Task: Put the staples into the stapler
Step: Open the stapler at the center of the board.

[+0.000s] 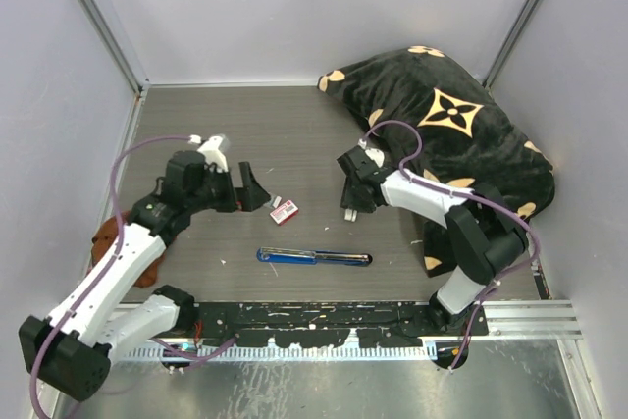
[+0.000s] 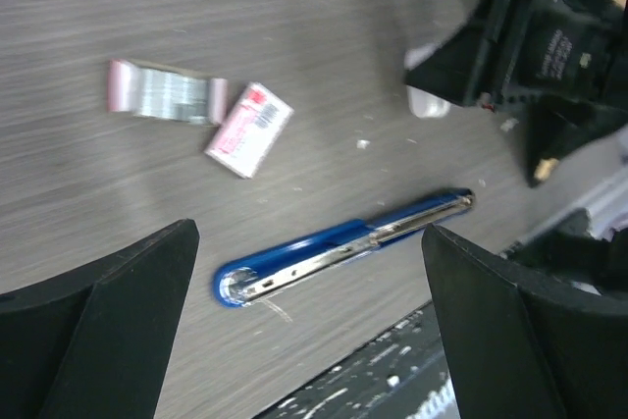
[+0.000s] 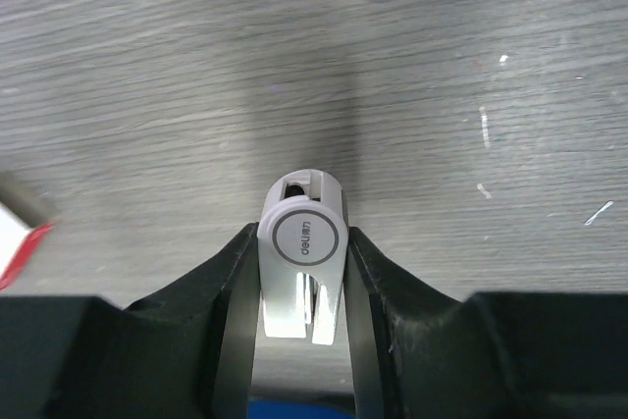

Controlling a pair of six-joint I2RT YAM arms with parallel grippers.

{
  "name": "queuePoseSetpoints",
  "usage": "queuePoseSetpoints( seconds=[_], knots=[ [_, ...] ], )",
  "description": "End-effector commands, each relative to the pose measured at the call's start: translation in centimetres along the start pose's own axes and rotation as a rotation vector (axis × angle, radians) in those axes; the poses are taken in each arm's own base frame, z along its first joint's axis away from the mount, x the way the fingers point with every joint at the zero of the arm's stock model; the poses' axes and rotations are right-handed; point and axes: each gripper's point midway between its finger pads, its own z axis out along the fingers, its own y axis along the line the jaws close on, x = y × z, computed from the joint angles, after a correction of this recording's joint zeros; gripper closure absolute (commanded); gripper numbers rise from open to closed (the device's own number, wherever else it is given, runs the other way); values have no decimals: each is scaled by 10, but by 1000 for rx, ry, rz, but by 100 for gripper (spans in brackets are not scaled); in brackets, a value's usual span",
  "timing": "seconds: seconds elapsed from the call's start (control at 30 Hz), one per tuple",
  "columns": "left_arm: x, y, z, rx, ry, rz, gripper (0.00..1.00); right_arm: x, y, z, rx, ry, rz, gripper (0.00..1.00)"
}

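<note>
The blue utility knife lies on the wooden table near the front, its silver channel (image 2: 343, 247) facing up. The staples (image 2: 169, 95), a silvery block, lie beside a red-and-white box (image 2: 249, 129) further back. My left gripper (image 2: 309, 233) hovers wide open above the table near the staples, holding nothing. My right gripper (image 3: 302, 237) is shut on the small white stapler with a round grey-ringed label, behind the knife's right end (image 3: 294, 409). In the top view that gripper (image 1: 349, 208) points down at the table.
A black pillow with tan flower marks (image 1: 451, 125) fills the back right corner. A brown object (image 1: 101, 237) lies at the left edge by the left arm. A black worn strip (image 1: 314, 316) runs along the front edge. Grey walls enclose the table.
</note>
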Motion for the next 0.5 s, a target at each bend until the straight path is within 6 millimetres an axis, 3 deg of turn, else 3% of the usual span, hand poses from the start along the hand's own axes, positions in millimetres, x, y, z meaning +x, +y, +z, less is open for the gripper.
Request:
queuePoseSetpoints(
  seconds=[0.0,0.1,0.23,0.37,0.47],
  knots=[
    [-3,-69,26,231,-20,-70,0,-39,52,-54,-253,-114,72,96],
    [14,-106,45,326,27,-83,2,-46,68,-78,-369,-132,109,99],
    [21,-136,57,390,-6,-64,4,-53,83,-106,-494,-155,173,99],
    [19,-144,65,423,-64,-84,4,-56,92,-124,-587,-166,223,99],
    [18,-139,74,398,-93,-102,4,-54,100,-134,-641,-146,235,99]
  ],
)
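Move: The white staple remover, already pinched in the right hand near the table, lies some 25 cm to the left hand's right, 1 cm ahead and 17 cm lower. For the right hand, the open left gripper is about 25 cm to its left, 1 cm back and 17 cm higher. The opened stapler lies some 8 cm left and 11 cm back of the right hand, the red-and-white staple box about 16 cm straight left, both 2 cm lower. Upwards some 12 cm and about 6 cm left goes the right hand, keeping its pinch on the staple remover and swinging its fingers roughly 30 degrees towards the left hand. To meet it, the left hand sweeps quickly right by 15 cm, drawing back slightly, its fingers still wide open and turning a little clockwise over the staple box towards the remover. ##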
